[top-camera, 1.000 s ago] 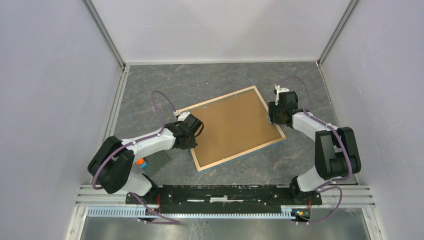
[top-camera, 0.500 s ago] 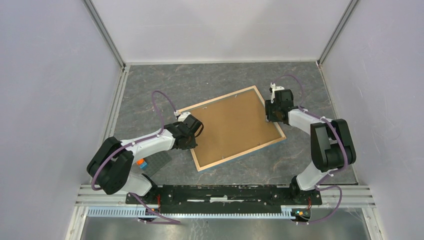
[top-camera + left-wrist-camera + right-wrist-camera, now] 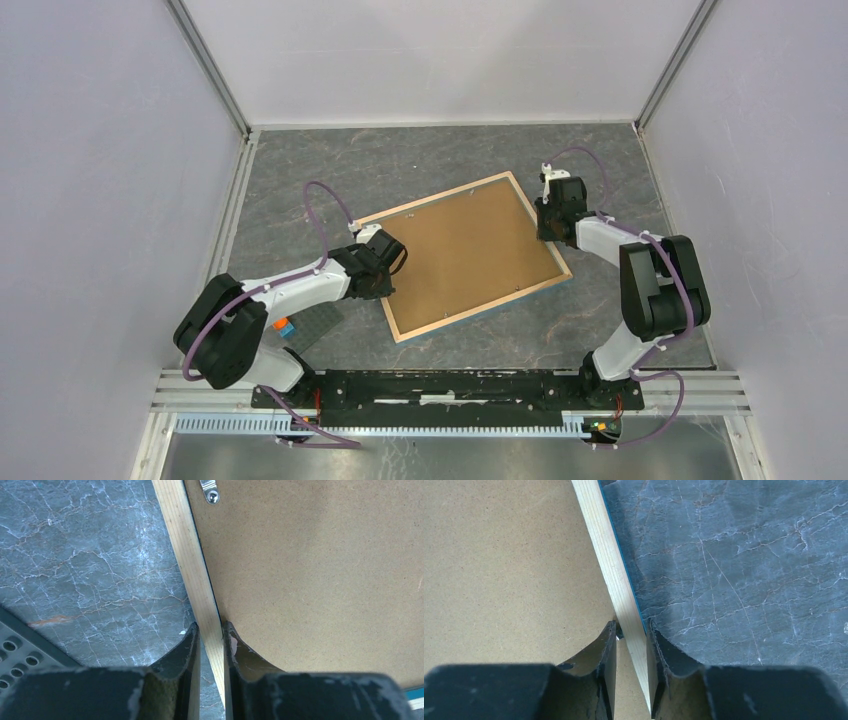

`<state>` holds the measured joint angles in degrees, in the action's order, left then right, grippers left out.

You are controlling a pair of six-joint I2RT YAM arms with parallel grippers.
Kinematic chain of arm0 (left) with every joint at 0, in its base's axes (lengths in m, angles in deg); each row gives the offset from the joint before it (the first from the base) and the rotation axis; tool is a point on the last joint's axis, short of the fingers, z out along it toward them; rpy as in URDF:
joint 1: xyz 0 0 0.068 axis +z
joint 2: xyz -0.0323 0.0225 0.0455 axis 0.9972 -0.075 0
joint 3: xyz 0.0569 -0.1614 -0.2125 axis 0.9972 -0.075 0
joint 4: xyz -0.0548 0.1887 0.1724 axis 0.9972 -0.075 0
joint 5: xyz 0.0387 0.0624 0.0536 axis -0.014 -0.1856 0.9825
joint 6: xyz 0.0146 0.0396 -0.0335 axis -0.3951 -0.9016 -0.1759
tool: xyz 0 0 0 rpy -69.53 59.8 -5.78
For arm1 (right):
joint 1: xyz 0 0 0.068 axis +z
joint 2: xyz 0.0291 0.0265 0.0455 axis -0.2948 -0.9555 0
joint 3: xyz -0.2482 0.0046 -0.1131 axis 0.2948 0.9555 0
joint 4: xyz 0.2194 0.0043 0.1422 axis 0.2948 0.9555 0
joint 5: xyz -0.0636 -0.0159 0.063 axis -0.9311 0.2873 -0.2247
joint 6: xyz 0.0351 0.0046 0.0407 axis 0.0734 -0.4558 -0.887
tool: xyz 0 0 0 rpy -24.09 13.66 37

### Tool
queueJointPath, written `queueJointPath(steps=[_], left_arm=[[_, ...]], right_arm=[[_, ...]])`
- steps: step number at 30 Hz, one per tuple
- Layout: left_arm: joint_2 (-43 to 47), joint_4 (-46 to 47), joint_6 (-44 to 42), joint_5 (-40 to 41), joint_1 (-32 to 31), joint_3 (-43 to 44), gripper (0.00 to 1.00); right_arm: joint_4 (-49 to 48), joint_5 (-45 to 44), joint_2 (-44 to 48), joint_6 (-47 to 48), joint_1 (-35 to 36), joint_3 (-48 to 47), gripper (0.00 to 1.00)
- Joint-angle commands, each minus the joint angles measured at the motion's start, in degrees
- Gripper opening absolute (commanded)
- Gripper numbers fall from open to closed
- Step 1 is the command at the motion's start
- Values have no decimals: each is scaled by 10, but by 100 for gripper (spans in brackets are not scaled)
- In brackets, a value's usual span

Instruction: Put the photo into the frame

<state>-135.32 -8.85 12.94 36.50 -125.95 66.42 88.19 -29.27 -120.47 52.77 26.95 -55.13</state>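
Observation:
The frame (image 3: 480, 307) lies face down on the grey marble table, light wood rails up, with a thin blue edge showing. The brown backing board (image 3: 465, 250) fills its middle. The photo is not in view in any view. My left gripper (image 3: 378, 283) is shut on the frame's left rail (image 3: 187, 555), one finger outside it and one on the board (image 3: 310, 580). My right gripper (image 3: 547, 222) is shut on the right rail (image 3: 604, 545), near its middle, straddling it the same way. Both grippers show in their wrist views, left (image 3: 209, 630) and right (image 3: 630, 627).
A grey perforated plate (image 3: 315, 322) with a small orange and blue piece (image 3: 283, 326) lies by the left arm's base. A metal turn clip (image 3: 210, 490) sits on the board's left edge. Walls close in the back and both sides.
My right gripper has moved a little along the right rail toward the frame's far corner. The left gripper and the frame have not moved.

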Motion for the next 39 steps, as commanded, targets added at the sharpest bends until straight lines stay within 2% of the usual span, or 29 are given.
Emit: queueJointPath(steps=[1, 7, 10, 13, 14, 15, 20, 22, 26, 30, 31, 33, 35, 39], left_arm=[[-9, -12, -52, 33, 1, -20, 8], [-9, -12, -51, 33, 1, -19, 7], [-10, -11, -52, 33, 1, -18, 7], [-16, -21, -53, 37, 1, -7, 7], [-22, -27, -53, 39, 1, 0, 7], [-28, -33, -54, 41, 1, 8, 7], [-73, -45, -70, 41, 15, 66, 7], [-91, -41, -76, 24, 37, 88, 7], [-133, -27, -89, 2, 79, 137, 8], [-204, -30, -112, -6, 113, 249, 12], [-228, -35, -114, -11, 122, 278, 15], [-262, -40, -123, -37, 130, 335, 30], [-274, -40, -131, -46, 130, 372, 53], [-231, -23, -137, -70, 130, 362, 82]], right_arm=[[-1, -6, -15, 7, 6, -3, 22], [0, 1, -11, 2, 7, 4, 2], [-4, 10, -4, 1, 7, 5, 0], [13, 19, -5, -8, 7, -7, 9], [16, 26, -2, -13, 6, -8, 15], [16, 42, 3, -18, 6, -5, 26], [-52, 122, 86, -49, -17, 88, 47], [-53, 130, 120, -54, -20, 119, 51], [-65, 179, 187, -68, -20, 180, 52], [-96, 251, 272, -113, -19, 281, 52], [-101, 259, 299, -125, -19, 302, 52], [-97, 258, 346, -135, -19, 339, 55], [-85, 246, 381, -132, -20, 353, 57], [-26, 199, 411, -93, -20, 330, 59]])
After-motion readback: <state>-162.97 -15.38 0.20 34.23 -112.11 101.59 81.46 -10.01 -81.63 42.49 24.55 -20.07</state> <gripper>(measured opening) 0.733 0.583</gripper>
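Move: The left hand pinches the frame's left side, with the frame's middle some 9 cm ahead and 17 cm to its right; that side's near corner is about 11 cm back and 3 cm right. The grey plate lies about 6 cm back and 17 cm left of this hand. From the right hand, already on the frame's right side, the frame's middle is 4 cm back and 19 cm left, and that side's near corner 10 cm back and 7 cm right. All lies about level with the fingers or slightly below. Clockwise, the two hands swing the frame flat over the table after a brief hold. The left keeps its pinch on the left side and carries it forward, speeding up and opening wide near the end of some 15 cm of travel. The right loosens its fingers while still straddling the right side and sweeps back about 13 cm, drifting slightly left, its left side rolling up some 20 degrees. ##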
